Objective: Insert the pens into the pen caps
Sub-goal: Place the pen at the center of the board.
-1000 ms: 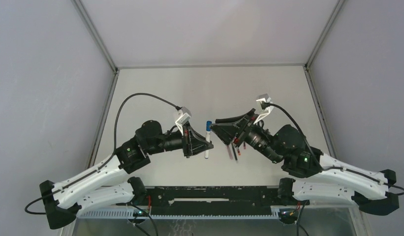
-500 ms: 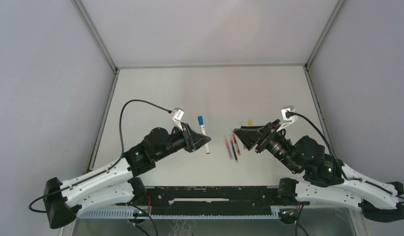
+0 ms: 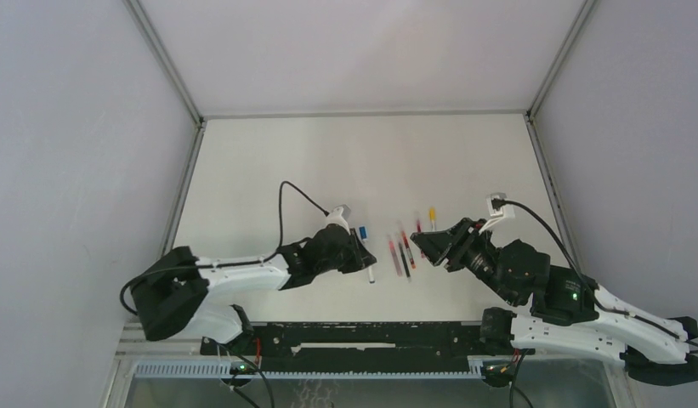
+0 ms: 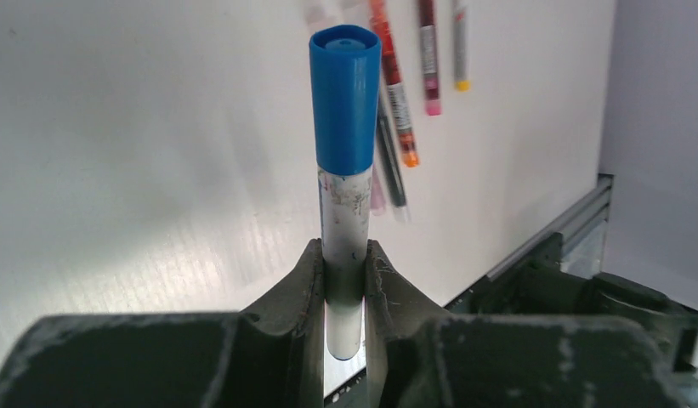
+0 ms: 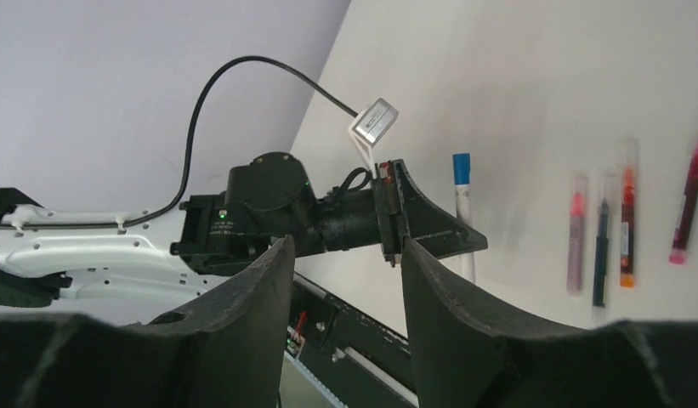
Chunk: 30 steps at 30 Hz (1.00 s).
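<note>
My left gripper is shut on a pen with a whitish barrel, low over the table. A blue pen cap sits on that pen's far end. Several more pens lie side by side just to its right: a pink one, a dark one, an orange-ended one and a red-pink one. A small yellow piece lies behind them. My right gripper hangs open and holds nothing, right of the row.
The white table is bounded by grey walls on three sides. A black rail runs along the near edge between the arm bases. The left arm's cable loops above its wrist.
The left arm has stretched out low and carried the blue-capped pen down and toward the near edge. The right gripper has drawn back to the right, away from the pen, still open.
</note>
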Tool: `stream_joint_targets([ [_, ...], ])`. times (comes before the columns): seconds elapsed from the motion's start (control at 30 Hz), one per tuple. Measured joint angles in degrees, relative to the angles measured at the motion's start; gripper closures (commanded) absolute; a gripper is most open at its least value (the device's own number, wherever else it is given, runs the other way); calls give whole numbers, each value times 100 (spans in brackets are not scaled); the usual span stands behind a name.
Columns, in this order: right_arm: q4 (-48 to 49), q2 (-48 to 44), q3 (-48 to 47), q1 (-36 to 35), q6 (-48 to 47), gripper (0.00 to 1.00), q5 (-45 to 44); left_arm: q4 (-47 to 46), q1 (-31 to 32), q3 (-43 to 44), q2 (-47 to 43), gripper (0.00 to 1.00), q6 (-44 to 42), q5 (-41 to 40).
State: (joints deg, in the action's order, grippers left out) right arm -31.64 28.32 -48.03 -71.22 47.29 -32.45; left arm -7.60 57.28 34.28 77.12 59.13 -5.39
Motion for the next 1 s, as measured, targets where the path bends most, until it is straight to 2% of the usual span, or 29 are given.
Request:
stream_joint_targets([
  [0.23,-446,17,4,0,232,43,-50,59,50,605,1102,98,291,-9],
  [0.43,-691,-44,4,0,415,43,-103,181,122,1134,1700,93,389,-70],
  [0.9,-955,-59,7,0,695,43,-120,422,155,1368,2192,93,514,-201],
  [1.0,-955,-59,7,0,713,43,-120,385,155,1436,2271,90,540,-201],
])
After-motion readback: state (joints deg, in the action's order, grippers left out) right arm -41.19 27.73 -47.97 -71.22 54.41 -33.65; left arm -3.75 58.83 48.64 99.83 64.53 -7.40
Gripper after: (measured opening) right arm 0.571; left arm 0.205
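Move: From the left gripper, which already holds the blue-capped marker lying roughly fore-and-aft, the free board spot for it is about 5 cm right, 3 cm ahead and 7 cm below. Down on the board, the pink pen lies some 7 cm right and 4 cm ahead, the black pen 10 cm right and 3 cm ahead, the orange pen 11 cm right and 6 cm ahead. From the right gripper that spot is roughly 6 cm ahead, 7 cm left and 29 cm below. Bring the left gripper, still pinching the marker, down about 6 cm and some 4 cm to the right, easing 2 cm forward, to the free spot beside the pink pen. Tip the fingers about 10 degrees steeper as you go and keep them shut. Let the empty right gripper sink about 3 cm, drifting slightly right and staying open. ##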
